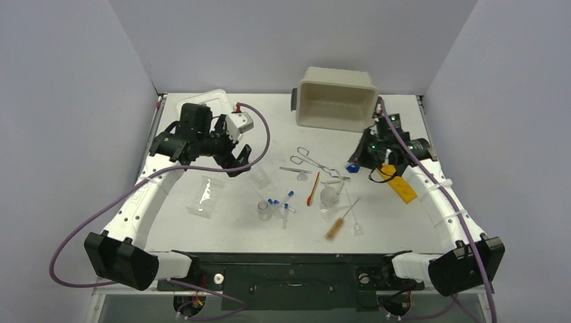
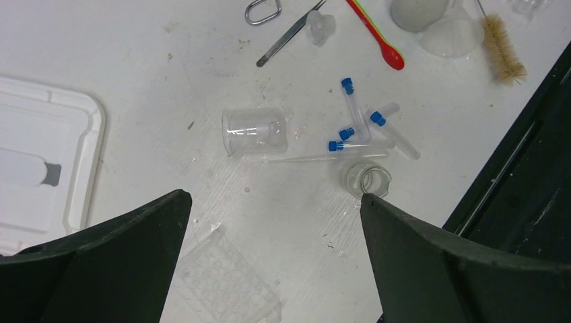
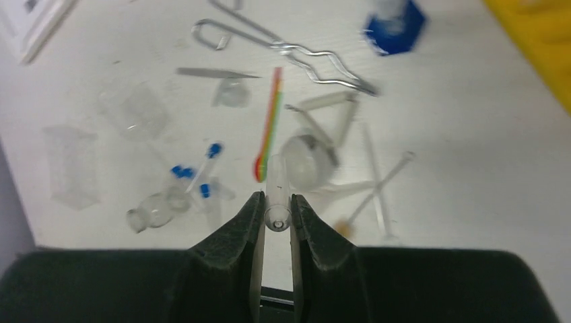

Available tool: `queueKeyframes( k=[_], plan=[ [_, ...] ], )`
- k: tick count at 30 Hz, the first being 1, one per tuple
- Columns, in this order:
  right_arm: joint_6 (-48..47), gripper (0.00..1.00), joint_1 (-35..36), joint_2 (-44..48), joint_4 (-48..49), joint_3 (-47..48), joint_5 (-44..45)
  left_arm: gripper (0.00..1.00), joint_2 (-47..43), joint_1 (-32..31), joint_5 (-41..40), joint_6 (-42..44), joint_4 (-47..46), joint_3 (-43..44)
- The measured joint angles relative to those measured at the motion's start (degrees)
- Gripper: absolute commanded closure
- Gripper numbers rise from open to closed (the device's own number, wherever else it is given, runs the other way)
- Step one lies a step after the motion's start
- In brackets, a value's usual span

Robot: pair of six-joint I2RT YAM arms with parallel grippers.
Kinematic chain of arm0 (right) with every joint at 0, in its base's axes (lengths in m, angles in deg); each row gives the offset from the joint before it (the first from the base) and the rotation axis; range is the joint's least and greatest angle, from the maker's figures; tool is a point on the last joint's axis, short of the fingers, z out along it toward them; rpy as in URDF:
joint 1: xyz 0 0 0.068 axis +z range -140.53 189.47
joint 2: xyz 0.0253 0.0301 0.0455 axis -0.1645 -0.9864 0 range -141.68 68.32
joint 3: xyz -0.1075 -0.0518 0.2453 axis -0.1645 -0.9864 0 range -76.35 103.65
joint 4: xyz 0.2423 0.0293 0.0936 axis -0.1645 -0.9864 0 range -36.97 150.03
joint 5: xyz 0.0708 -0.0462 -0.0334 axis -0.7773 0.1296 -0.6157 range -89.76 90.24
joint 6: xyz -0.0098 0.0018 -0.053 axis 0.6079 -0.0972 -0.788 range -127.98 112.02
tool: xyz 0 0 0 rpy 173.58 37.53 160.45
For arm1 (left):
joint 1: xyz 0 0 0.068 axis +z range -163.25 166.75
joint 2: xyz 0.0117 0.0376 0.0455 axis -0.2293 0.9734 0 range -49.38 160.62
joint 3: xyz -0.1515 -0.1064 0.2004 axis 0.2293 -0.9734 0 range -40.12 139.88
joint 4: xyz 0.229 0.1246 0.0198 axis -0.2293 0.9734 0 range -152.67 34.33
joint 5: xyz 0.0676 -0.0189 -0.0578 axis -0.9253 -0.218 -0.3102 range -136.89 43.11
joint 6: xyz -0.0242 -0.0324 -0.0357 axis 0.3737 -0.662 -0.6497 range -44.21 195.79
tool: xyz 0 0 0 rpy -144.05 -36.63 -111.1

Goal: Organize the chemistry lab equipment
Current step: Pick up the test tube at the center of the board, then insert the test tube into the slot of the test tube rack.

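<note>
The chemistry lab equipment lies scattered mid-table: a clear beaker (image 2: 254, 131) on its side, blue-capped tubes (image 2: 357, 124), a glass vial (image 2: 367, 178), a green-and-red spatula (image 1: 314, 188), wire forceps (image 1: 316, 161), tweezers (image 2: 289, 37) and a brown brush (image 1: 337, 225). My left gripper (image 2: 273, 202) hangs open above the table with nothing between its fingers, the beaker just beyond them; it is also in the top view (image 1: 240, 161). My right gripper (image 3: 277, 202) is shut on a clear tube (image 3: 277, 185), raised above the spatula (image 3: 271, 128).
A beige tub (image 1: 337, 97) stands at the back centre. A white lid (image 1: 209, 101) lies at the back left. A clear well plate (image 2: 225, 279) sits under my left gripper. A yellow object (image 1: 402, 188) and a small blue one (image 3: 396, 23) lie near my right arm.
</note>
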Motion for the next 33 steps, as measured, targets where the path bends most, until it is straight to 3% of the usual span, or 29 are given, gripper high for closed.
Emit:
queueKeyframes(
  k=[5, 9, 22, 33],
  plan=[
    [-0.9, 1.0, -12.28, 7.34, -5.2, -7.65, 7.98, 0.03, 3.23, 3.41, 1.11, -0.09, -0.17, 0.0],
    [-1.22, 1.0, -16.33, 8.72, -7.3, -9.11, 13.79, 0.03, 3.85, 3.58, 2.14, 0.57, -0.37, 0.09],
    [-0.59, 1.0, -23.82, 4.79, -4.48, -9.31, 27.58, 0.03, 7.93, 3.98, 3.3, 3.67, -0.31, 0.63],
    [-0.26, 1.0, -25.05, -2.19, -0.48, -9.31, 30.82, 0.03, 8.5, 5.35, 3.45, 4.98, -0.15, 0.94]
  ],
)
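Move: The yellow rack, which the tube held in the right hand is heading for, lies about 20 cm to this hand's right, 9 ahead and 17 below. The blue-based cylinder stands 9 cm ahead and 5 right of the hand; the metal tongs lie 10 ahead, 6 left. The blue-capped test tubes are roughly 12 cm right of the empty left hand, 3 back and 22 below; the beaker is 8 ahead, 3 right, the glass jar 5 back, 5 right. Still pinching the clear test tube, the right hand sweeps about 23 cm right towards the yellow rack, sinking some 8 cm, most steeply near the end, while the wrist swings about 40 degrees clockwise and rolls its left side down. The left hand, empty and already wide open, sinks about 4 cm and eases 3 cm forward. ##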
